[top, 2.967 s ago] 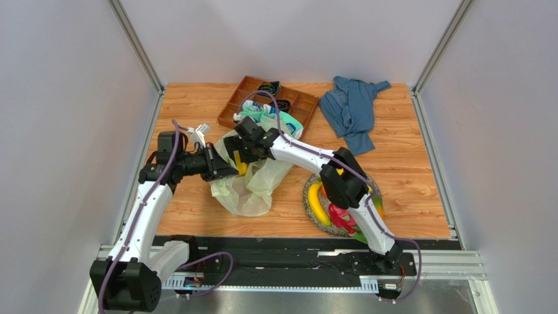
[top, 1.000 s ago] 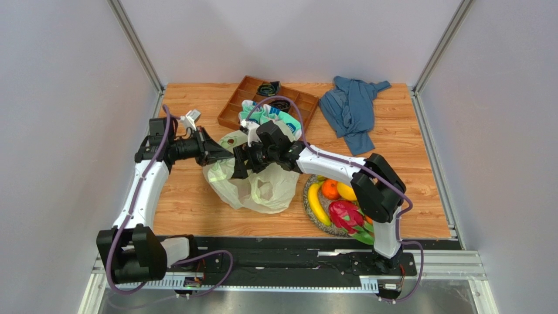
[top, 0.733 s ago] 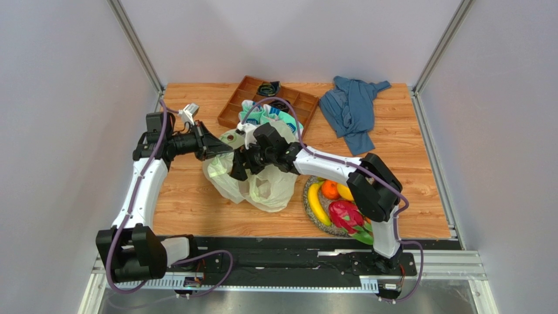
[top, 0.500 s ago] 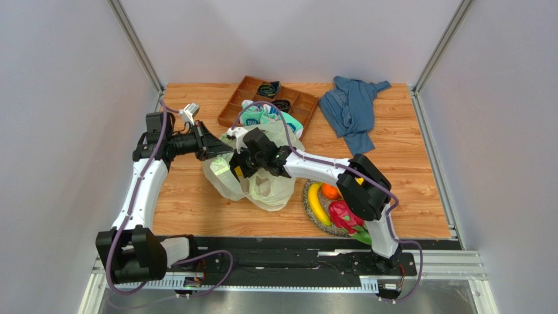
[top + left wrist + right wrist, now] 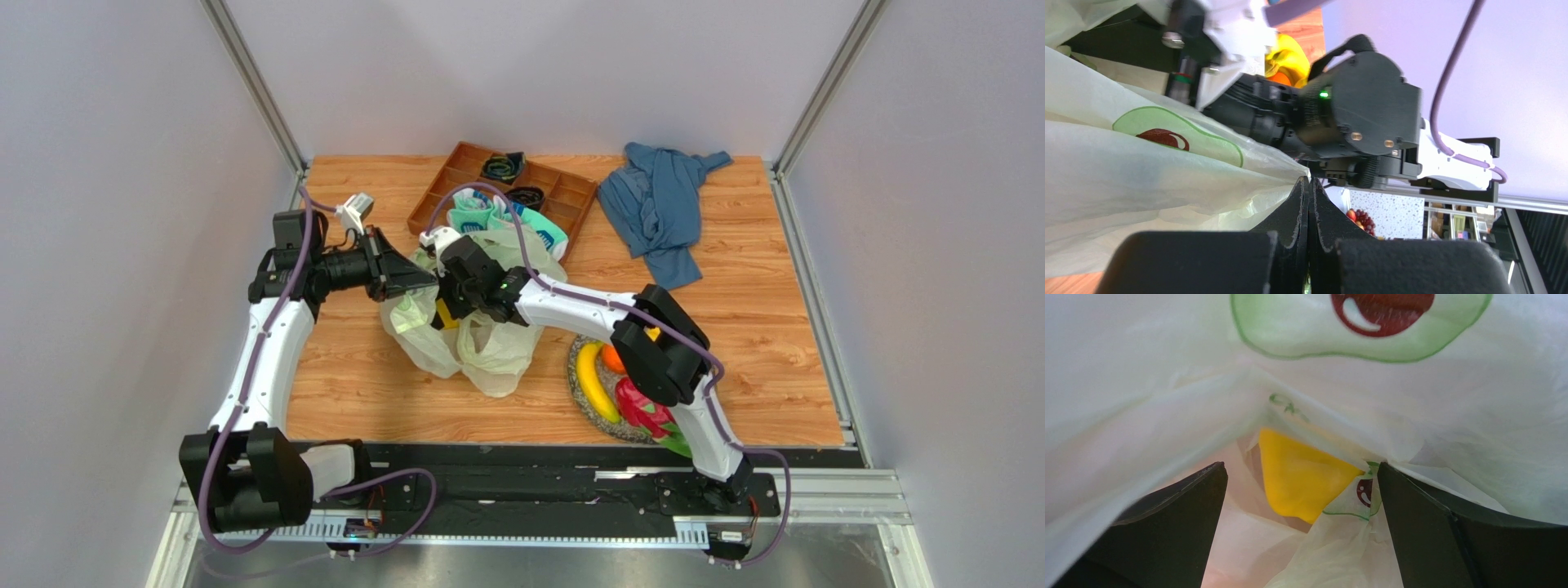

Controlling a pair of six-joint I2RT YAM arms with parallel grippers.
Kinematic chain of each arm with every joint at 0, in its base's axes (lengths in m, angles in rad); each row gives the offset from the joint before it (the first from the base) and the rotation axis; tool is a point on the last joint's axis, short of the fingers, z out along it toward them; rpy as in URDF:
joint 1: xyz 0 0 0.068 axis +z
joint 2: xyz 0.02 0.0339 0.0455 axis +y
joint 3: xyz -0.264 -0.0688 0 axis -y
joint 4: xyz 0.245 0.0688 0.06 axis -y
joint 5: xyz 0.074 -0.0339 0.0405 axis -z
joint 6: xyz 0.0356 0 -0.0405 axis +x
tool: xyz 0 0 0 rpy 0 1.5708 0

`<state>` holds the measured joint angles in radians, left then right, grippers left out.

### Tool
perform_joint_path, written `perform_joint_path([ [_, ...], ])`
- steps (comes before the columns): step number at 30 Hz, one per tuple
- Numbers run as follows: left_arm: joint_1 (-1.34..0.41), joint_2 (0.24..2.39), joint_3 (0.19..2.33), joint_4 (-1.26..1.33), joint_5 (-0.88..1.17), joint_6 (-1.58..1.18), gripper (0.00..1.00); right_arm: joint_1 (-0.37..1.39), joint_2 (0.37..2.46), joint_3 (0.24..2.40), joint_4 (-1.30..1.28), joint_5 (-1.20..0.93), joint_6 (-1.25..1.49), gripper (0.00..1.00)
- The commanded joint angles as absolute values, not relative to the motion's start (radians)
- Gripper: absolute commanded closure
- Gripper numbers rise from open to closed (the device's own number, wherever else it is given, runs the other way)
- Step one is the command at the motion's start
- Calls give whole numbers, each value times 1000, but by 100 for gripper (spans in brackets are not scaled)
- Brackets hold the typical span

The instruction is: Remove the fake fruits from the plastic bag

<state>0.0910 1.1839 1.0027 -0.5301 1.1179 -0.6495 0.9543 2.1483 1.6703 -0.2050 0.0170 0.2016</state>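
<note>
The pale yellow-green plastic bag (image 5: 485, 349) sags on the table, printed with green-and-red logos (image 5: 1361, 318). My left gripper (image 5: 413, 284) is shut on the bag's rim film (image 5: 1137, 177), pulling it to the left. My right gripper (image 5: 449, 301) reaches into the bag's mouth and is open. A yellow fake fruit (image 5: 1300, 478) lies just ahead, beyond its two fingers (image 5: 1168, 530), touching neither, partly covered by film. A banana (image 5: 593, 382), an orange (image 5: 611, 358) and a pink dragon fruit (image 5: 645, 410) lie on the plate to the right.
A woven plate (image 5: 586, 414) sits at the near right under the right arm. A brown compartment tray (image 5: 456, 172), teal-white rolled socks (image 5: 509, 224) and a blue cloth (image 5: 656, 208) lie at the back. A small white object (image 5: 357, 206) is above the left wrist.
My right gripper has moved right and then back left into the bag's mouth, and its jaws are still open. The left gripper has kept its hold on the rim while moving up and a little sideways.
</note>
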Motion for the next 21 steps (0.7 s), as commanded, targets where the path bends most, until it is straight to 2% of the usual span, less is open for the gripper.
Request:
perform_joint_path([
  [1, 89, 1169, 1000, -479, 1160, -673, 100, 954, 2190, 1724, -229, 61, 219, 0],
  [10, 86, 1169, 977, -457, 1167, -690, 100, 968, 2258, 1750, -206, 51, 230, 0],
  [13, 86, 1167, 979, -466, 1163, -675, 100, 966, 2263, 1746, -199, 57, 200, 18],
  [14, 87, 1167, 979, -472, 1157, -669, 100, 954, 2254, 1741, -198, 14, 186, 30],
  [17, 87, 1166, 983, -477, 1144, -652, 100, 916, 2180, 1686, -199, -96, 180, 50],
  [21, 115, 1169, 991, -497, 1092, -594, 100, 853, 2025, 1602, -222, -260, 164, 59],
])
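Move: The yellow fruit lies in the bag some 5 cm below the open right fingers and about 1 cm ahead and to the left. From that hand the socks in the wooden tray are about 16 cm ahead and 11 cm to the right, and the nearest banana on the plate is 14 cm back and 25 cm right. From the left hand the fruit is about 4 cm ahead, 1 cm right and 22 cm below. Right hand sinks about 4.5 cm onto the yellow fruit, fingers closing partway; left keeps pinching the bag's rim. ##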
